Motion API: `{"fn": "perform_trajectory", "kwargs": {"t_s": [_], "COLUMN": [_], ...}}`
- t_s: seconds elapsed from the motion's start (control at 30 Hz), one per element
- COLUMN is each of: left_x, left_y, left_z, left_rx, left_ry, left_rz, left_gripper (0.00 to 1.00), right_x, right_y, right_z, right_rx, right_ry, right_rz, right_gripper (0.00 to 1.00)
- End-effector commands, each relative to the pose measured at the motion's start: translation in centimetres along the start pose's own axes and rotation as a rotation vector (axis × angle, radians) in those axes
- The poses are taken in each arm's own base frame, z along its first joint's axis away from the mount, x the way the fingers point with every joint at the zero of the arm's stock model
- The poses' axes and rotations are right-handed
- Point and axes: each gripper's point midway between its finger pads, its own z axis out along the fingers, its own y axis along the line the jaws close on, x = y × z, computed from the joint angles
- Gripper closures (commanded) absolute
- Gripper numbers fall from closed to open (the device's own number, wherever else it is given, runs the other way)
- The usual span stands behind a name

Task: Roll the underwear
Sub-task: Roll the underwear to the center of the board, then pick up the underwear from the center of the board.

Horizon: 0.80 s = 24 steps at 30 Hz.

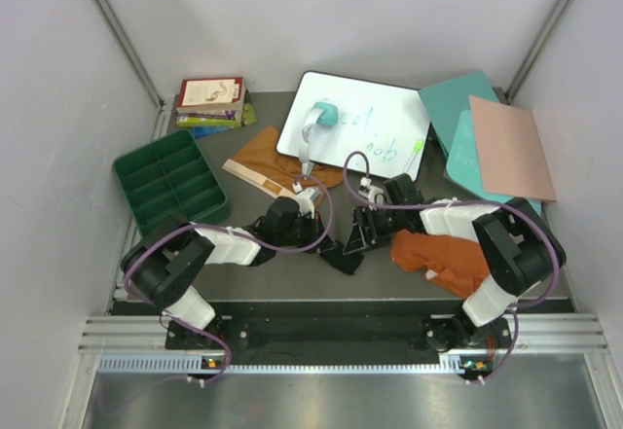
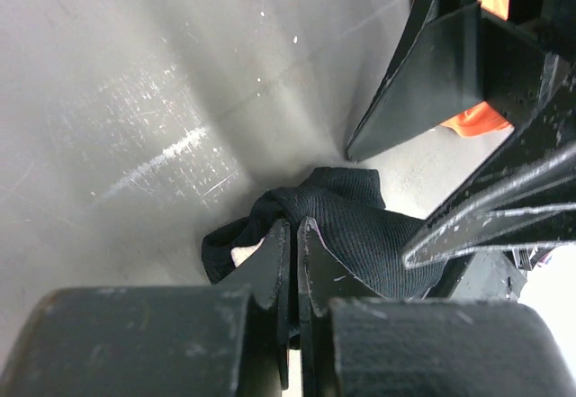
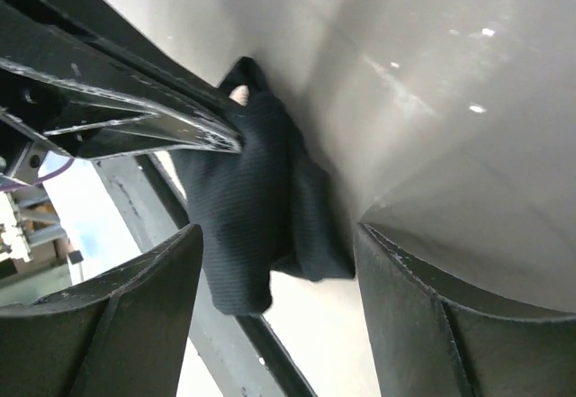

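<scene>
The black underwear (image 1: 343, 257) lies bunched on the grey table between my two grippers. My left gripper (image 1: 326, 241) is shut on it: in the left wrist view the closed tips (image 2: 294, 226) pinch a fold of the black cloth (image 2: 360, 226), and a bit of pale waistband shows beside them. My right gripper (image 1: 365, 232) stands open, its fingers on either side of the hanging black cloth (image 3: 243, 208) without clamping it (image 3: 279, 235). The rust-orange underwear (image 1: 443, 256) lies crumpled under the right arm. The mustard-tan underwear (image 1: 268, 157) lies flat further back.
A green compartment tray (image 1: 170, 181) sits at the left, with stacked books (image 1: 209, 98) behind it. A whiteboard (image 1: 370, 127) carrying a teal eraser (image 1: 326, 115) lies at the back centre. Teal (image 1: 453, 98) and pink (image 1: 511, 147) boards overlap at the back right.
</scene>
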Motion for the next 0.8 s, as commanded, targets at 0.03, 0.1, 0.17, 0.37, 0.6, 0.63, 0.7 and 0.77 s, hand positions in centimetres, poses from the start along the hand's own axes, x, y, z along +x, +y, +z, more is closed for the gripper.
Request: {"fn": "perform_trajectory", "kwargs": {"t_s": [0.03, 0.1, 0.17, 0.37, 0.6, 0.63, 0.7, 0.77], "left_x": [2.8, 2.7, 2.6, 1.4, -7.6, -10.6, -12.7, -15.0], "left_y": [2.5, 2.5, 2.5, 2.1, 0.7, -0.2, -0.9, -2.3], "left_z": [-0.5, -0.5, -0.6, -0.8, -5.0, -7.0, -9.1, -11.9], "left_rx": [-0.111, -0.113, -0.117, -0.134, -0.254, -0.257, -0.259, -0.233], "left_ry": [0.085, 0.081, 0.073, 0.039, -0.173, -0.272, -0.345, -0.452], "left_rz": [-0.015, -0.017, -0.019, -0.027, 0.029, 0.043, 0.047, 0.054], "left_gripper": [1.00, 1.00, 1.00, 0.97, 0.29, 0.22, 0.19, 0.18], "right_x": [1.6, 2.1, 2.2, 1.8, -2.8, -4.3, -6.0, -8.4], "right_y": [-0.2, -0.2, -0.2, 1.1, 4.3, 5.0, 6.2, 8.5], "right_z": [1.7, 2.2, 2.4, 2.1, -0.5, -1.6, -2.6, -4.2], "right_rx": [-0.021, -0.018, -0.018, -0.065, -0.091, -0.102, -0.126, -0.175], "right_ry": [0.043, 0.067, 0.078, 0.068, -0.078, -0.137, -0.204, -0.300], "right_rz": [-0.005, 0.002, 0.010, 0.019, 0.062, 0.056, 0.081, 0.073], "right_gripper": [0.35, 0.48, 0.62, 0.97, 1.00, 1.00, 1.00, 1.00]}}
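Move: The rolled black underwear is already pinched between the left gripper's shut fingers, its middle about 2 cm back and 2 cm to the right of them, barely 1 cm lower. From the open right gripper that middle is some 4 cm left and 2 cm back, 1 cm below. The orange garment's middle lies roughly 20 cm right and 4 cm back of the right hand; the brown garment about 20 cm ahead and 11 cm left of the left hand. Keep the left fingers pinched on the roll while the right gripper eases about 2 cm back and left, dips slightly and shuts on the roll's right side. Then open the left gripper wide, let go and bring it up about 8 cm, forward and left towards the brown garment, turning counter-clockwise some 15 degrees; lift the right one about 4 cm with its grip kept. ##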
